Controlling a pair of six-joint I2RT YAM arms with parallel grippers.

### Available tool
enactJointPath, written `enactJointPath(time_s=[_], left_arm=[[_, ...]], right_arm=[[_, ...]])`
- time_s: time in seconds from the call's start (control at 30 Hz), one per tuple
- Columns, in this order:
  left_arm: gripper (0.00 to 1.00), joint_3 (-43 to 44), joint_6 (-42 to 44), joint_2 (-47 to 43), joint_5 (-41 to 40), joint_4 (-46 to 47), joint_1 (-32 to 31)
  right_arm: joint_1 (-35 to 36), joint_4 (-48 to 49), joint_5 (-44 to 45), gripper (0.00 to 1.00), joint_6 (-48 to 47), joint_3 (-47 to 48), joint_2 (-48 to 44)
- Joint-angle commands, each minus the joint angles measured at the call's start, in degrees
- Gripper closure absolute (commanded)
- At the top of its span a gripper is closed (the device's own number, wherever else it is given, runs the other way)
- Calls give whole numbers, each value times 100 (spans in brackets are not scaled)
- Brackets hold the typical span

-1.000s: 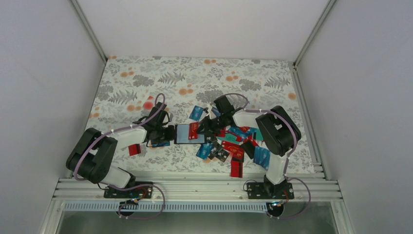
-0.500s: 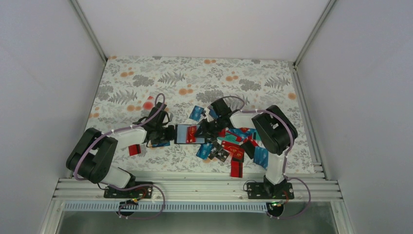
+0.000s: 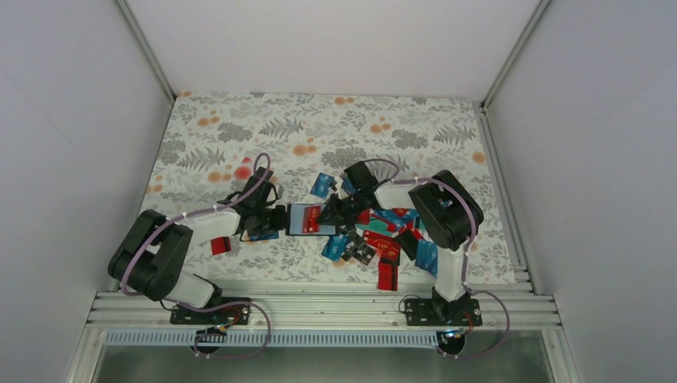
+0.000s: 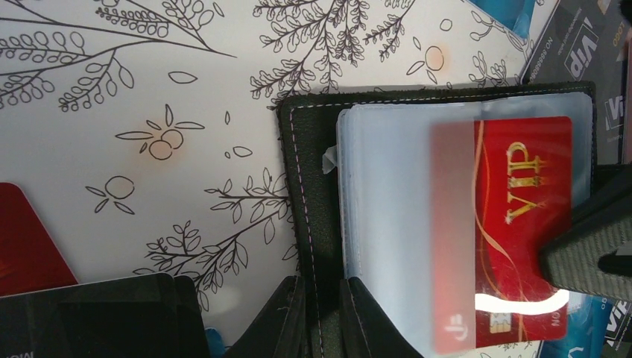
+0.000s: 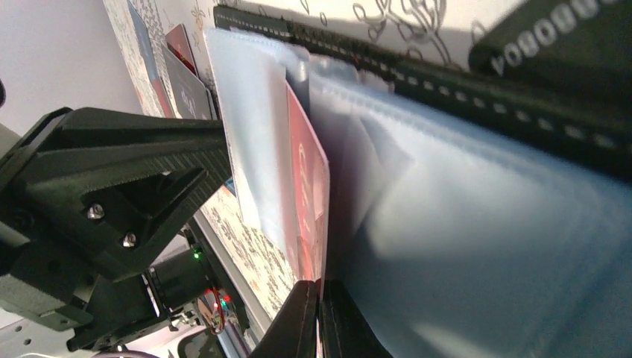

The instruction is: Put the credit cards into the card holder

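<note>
The card holder (image 3: 302, 219) lies open at the table's middle, a black stitched cover (image 4: 309, 171) with clear plastic sleeves (image 4: 387, 224). My left gripper (image 4: 326, 317) is shut on the cover's near edge. A red VIP credit card (image 4: 522, 224) sits partly inside a sleeve, its left part clouded by the plastic. My right gripper (image 5: 320, 317) is shut on that red card's (image 5: 307, 186) outer edge, and its finger (image 4: 589, 257) shows at the right of the left wrist view. In the top view the two grippers, left (image 3: 277, 217) and right (image 3: 330, 214), face each other across the holder.
Several loose credit cards (image 3: 387, 235) in blue, red, teal and black lie heaped right of the holder. A blue card (image 3: 322, 184) lies behind it, a red card (image 3: 221, 245) by the left arm, another red one (image 3: 388, 276) near the front edge. White walls enclose the table.
The right arm has edged left toward the holder, carrying the red card further over the sleeves. The left arm has held still.
</note>
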Motion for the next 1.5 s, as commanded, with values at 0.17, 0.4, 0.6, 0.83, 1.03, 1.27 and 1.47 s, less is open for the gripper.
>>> enactJointPath(time_s=[0.17, 0.4, 0.6, 0.83, 1.03, 1.27, 1.47], left_arm=[[87, -244, -45, 33, -28, -283, 7], [87, -288, -65, 31, -9, -264, 9], [87, -306, -70, 23, -11, -243, 6], [87, -306, -72, -46, -38, -300, 1], [87, -275, -72, -220, -104, -449, 4], [87, -184, -63, -408, -218, -680, 11], [87, -55, -66, -530, -344, -897, 2]], right_arm=[[157, -494, -291, 96, -665, 740, 746], [306, -529, -335, 96, -666, 962, 931], [501, -447, -412, 96, -531, 988, 1001], [554, -755, -204, 96, -584, 1056, 904], [545, -1469, 168, 89, -888, 1273, 662], [464, -1987, 500, 71, -1177, 1361, 312], [413, -2258, 571, 46, -1375, 1430, 2]])
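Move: The right hand holds the red card by its right edge, about a third of the card already in. The middle of the card holder's clear left pocket is some 6 cm left of this hand, 1 cm ahead and 1 cm lower. One blue card lies about 10 cm ahead, another roughly 9 cm back and 3 cm right. From the left hand, at the holder's left edge, the pocket is about 4 cm right and 2 cm ahead; the black cards are 8 cm left and 3 cm back. Leftward, about 3.5 cm, the right hand slides the pinched red card deeper into the clear pocket, turning some 10 degrees counter-clockwise. It pauses there, then opens the fingers about halfway, lets go and backs off to the right, up and slightly back. The left hand stays on the holder's left edge until late, then comes free, going some 2 cm back and left. ##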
